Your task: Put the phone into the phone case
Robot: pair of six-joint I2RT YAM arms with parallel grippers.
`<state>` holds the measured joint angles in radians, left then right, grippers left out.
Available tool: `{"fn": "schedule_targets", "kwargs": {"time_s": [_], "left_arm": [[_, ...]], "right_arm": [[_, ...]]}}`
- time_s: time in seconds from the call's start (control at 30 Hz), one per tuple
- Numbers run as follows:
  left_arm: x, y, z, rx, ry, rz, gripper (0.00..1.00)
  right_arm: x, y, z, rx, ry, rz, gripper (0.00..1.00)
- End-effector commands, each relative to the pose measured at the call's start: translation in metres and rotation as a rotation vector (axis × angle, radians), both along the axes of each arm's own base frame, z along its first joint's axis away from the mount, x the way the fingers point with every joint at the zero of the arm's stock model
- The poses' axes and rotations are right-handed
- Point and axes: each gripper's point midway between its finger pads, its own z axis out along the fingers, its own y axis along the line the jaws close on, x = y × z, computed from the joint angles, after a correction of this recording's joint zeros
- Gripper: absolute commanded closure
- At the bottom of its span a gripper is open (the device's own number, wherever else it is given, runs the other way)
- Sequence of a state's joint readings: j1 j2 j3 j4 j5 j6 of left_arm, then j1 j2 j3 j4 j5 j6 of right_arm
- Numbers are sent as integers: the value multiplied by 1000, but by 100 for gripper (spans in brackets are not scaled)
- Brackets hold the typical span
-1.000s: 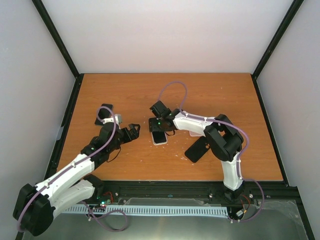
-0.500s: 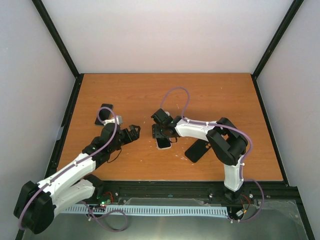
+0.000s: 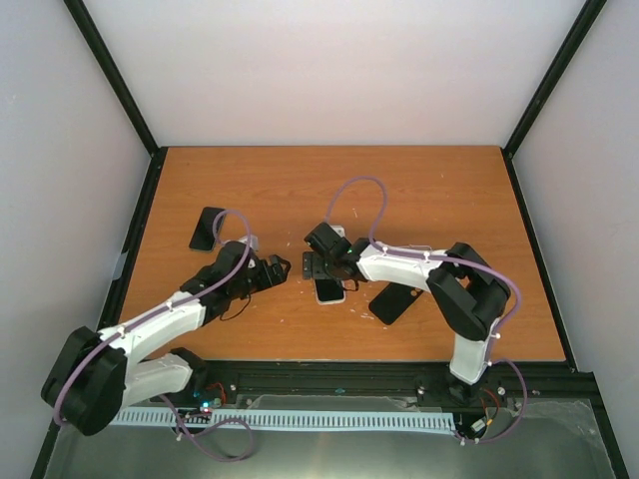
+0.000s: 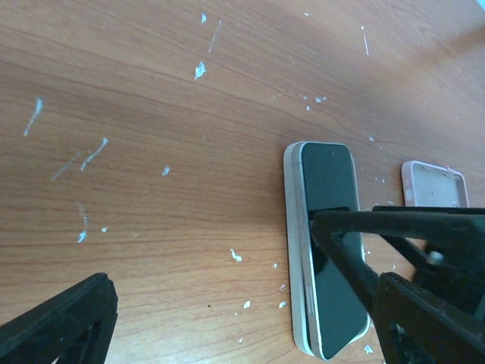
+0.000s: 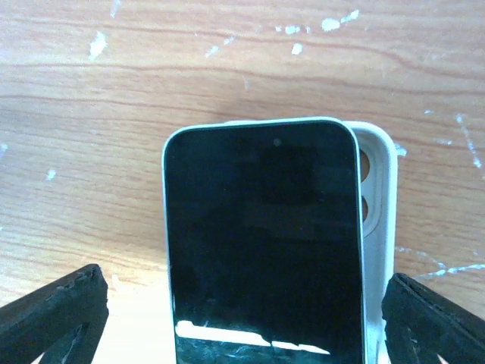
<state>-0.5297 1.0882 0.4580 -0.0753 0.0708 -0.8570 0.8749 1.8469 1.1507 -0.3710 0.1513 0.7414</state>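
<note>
The phone [image 5: 261, 250], black screen up, lies on the white phone case [image 5: 377, 197]. It sits shifted left, so the case's right rim and camera holes show. My right gripper [image 5: 242, 322] is open, one finger on each side of the pair. In the top view the phone [image 3: 329, 290] lies mid-table just below the right gripper [image 3: 321, 267]. My left gripper [image 3: 280, 267] stands a little to its left, open and empty. In the left wrist view the phone [image 4: 330, 250] rests on the case [image 4: 294, 250], and the left gripper [image 4: 227, 265] faces them side on.
A black phone [image 3: 208, 228] lies at the left of the wooden table [image 3: 300, 190]. Another dark phone or case [image 3: 394, 300] lies right of the pair, under the right arm. A pink case [image 4: 432, 182] lies beyond the phone.
The right gripper has opened wider. It and the phone have shifted toward the near edge. The left gripper has moved right, closer to the phone.
</note>
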Motion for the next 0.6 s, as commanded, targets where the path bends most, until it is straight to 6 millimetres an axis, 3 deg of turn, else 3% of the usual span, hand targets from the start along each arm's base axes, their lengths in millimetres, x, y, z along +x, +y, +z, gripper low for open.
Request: {"fn": "schedule_targets", "kwargs": {"time_s": [0.0,0.17,0.43,0.57], "left_arm": [[13,-18,22,-60,-44,-55,9],[21,-29,23,-59,-50,-97,15],[43,-57,24,-87,-50,-182,39],[54,-66,12,-75,-26,-199,46]], "right_arm": [[3,-6,28,21,-62,7,3],[4,-20,37,51,-67,46,8],[6,-34,34,218,-37,87,43],[10,-39,26,272,-18,76,52]]}}
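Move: The phone, already set in the grey phone case but standing out at its left edge, lies about 3 cm below the right hand, some 3 cm back and 1 cm right; the case is just under it, 1 cm farther right. From the right hand the black case is about 19 cm right and 9 cm back, the pink case 22 cm right and 4 cm ahead. From the left hand the phone is roughly 10 cm right, 3 cm back and 8 cm down. Right hand rises some 4 cm, then swings about 5 cm right and down, half-closing; left hand nears phone. ##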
